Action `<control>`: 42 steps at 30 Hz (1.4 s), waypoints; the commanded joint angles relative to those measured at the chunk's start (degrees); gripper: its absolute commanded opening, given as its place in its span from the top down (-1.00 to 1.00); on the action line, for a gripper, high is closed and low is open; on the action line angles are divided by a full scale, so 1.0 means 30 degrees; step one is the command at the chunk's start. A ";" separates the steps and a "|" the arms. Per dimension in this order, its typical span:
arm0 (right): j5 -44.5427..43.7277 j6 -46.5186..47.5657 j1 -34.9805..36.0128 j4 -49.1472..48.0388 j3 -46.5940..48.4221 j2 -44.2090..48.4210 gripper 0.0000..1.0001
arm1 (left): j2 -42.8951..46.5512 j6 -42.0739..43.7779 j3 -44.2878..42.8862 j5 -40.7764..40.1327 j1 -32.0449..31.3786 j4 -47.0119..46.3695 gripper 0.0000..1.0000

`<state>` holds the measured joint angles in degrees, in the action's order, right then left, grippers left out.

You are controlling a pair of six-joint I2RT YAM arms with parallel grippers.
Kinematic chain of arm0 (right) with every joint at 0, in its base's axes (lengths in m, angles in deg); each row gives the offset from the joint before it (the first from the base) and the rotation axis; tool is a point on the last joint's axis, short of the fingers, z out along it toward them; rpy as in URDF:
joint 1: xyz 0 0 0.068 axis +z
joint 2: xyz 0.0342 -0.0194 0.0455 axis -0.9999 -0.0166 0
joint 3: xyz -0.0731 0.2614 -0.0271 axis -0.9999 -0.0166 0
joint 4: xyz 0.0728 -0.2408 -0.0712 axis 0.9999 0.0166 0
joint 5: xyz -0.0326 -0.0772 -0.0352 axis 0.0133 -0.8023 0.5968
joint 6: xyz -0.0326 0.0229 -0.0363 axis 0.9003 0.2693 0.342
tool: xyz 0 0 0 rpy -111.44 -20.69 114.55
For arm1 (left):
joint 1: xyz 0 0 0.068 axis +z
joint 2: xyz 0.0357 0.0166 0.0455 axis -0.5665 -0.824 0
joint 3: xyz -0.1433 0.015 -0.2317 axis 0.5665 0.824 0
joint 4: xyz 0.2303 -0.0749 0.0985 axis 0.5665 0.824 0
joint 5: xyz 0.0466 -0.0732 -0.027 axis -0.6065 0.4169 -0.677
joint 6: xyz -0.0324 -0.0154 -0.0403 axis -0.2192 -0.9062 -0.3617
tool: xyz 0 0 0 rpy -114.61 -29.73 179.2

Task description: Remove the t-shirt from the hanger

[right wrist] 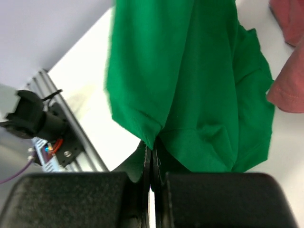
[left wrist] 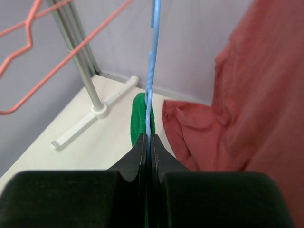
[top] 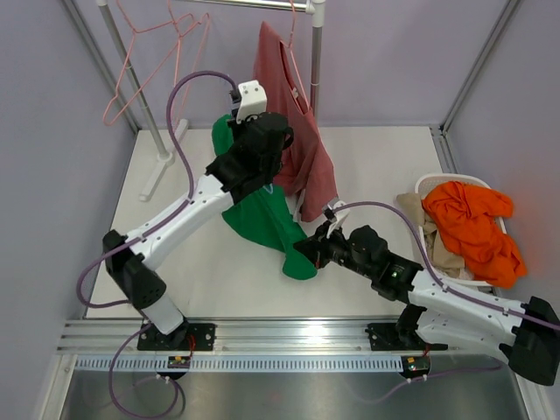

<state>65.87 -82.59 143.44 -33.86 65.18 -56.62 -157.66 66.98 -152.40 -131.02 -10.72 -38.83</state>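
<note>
A green t-shirt (top: pixel 262 219) hangs from a thin blue hanger (left wrist: pixel 151 71) and trails down onto the table. My left gripper (top: pixel 265 140) is shut on the hanger's wire, which runs up from between the jaws in the left wrist view (left wrist: pixel 148 142); a strip of the green shirt (left wrist: pixel 137 118) shows below it. My right gripper (top: pixel 306 249) is shut on the shirt's lower hem. In the right wrist view (right wrist: pixel 153 152) the green cloth (right wrist: pixel 199 71) is pinched between the closed jaws and spreads above them.
A red shirt (top: pixel 293 114) (left wrist: pixel 256 95) hangs on the rack right beside the left gripper. Empty pink hangers (top: pixel 149 52) hang at the rack's left by its pole (top: pixel 136 87). A white basket (top: pixel 437 179) with an orange shirt (top: pixel 468 223) stands at the right.
</note>
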 commanded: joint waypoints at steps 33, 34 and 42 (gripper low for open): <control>-0.5205 0.3485 -0.0901 1.1929 1.7800 -0.4806 1.00 | 1.3298 -0.0310 0.6150 2.2512 0.6573 0.3655 1.00; -0.4999 0.3424 -0.1165 1.2163 1.8324 -0.4513 1.00 | 1.2803 -0.0397 0.6003 2.2982 0.7075 0.3334 1.00; -0.8509 0.5791 -0.1956 1.5386 2.4123 -0.3893 1.00 | 1.1069 0.0509 0.4360 2.4422 0.8544 0.0552 1.00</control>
<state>45.85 -69.93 139.07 11.03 129.50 -71.02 -124.75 66.21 -135.70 -62.30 14.69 -28.12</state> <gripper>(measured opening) 0.022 0.031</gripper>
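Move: The left hand grips the blue hanger, and the green t-shirt still on it has its middle some 12 cm back, 8 cm to the right and 13 cm lower. The pink t-shirt hangs about 5 cm ahead of that hand and 14 cm to its right, the empty pink hangers roughly 12 cm ahead and 16 cm left. From the right hand, pinching the green cloth, that shirt's middle lies about 10 cm ahead, 8 cm left and 5 cm up. Keeping its pinch on the blue hanger, the left hand whips it back about 20 cm, also left and up, while turning some 40 degrees clockwise, then swings forward again and lower, ending farther left. The right hand keeps hold of the green cloth, easing forward-left, then hoisting it some 25 cm overall, drifting right and turning clockwise. ##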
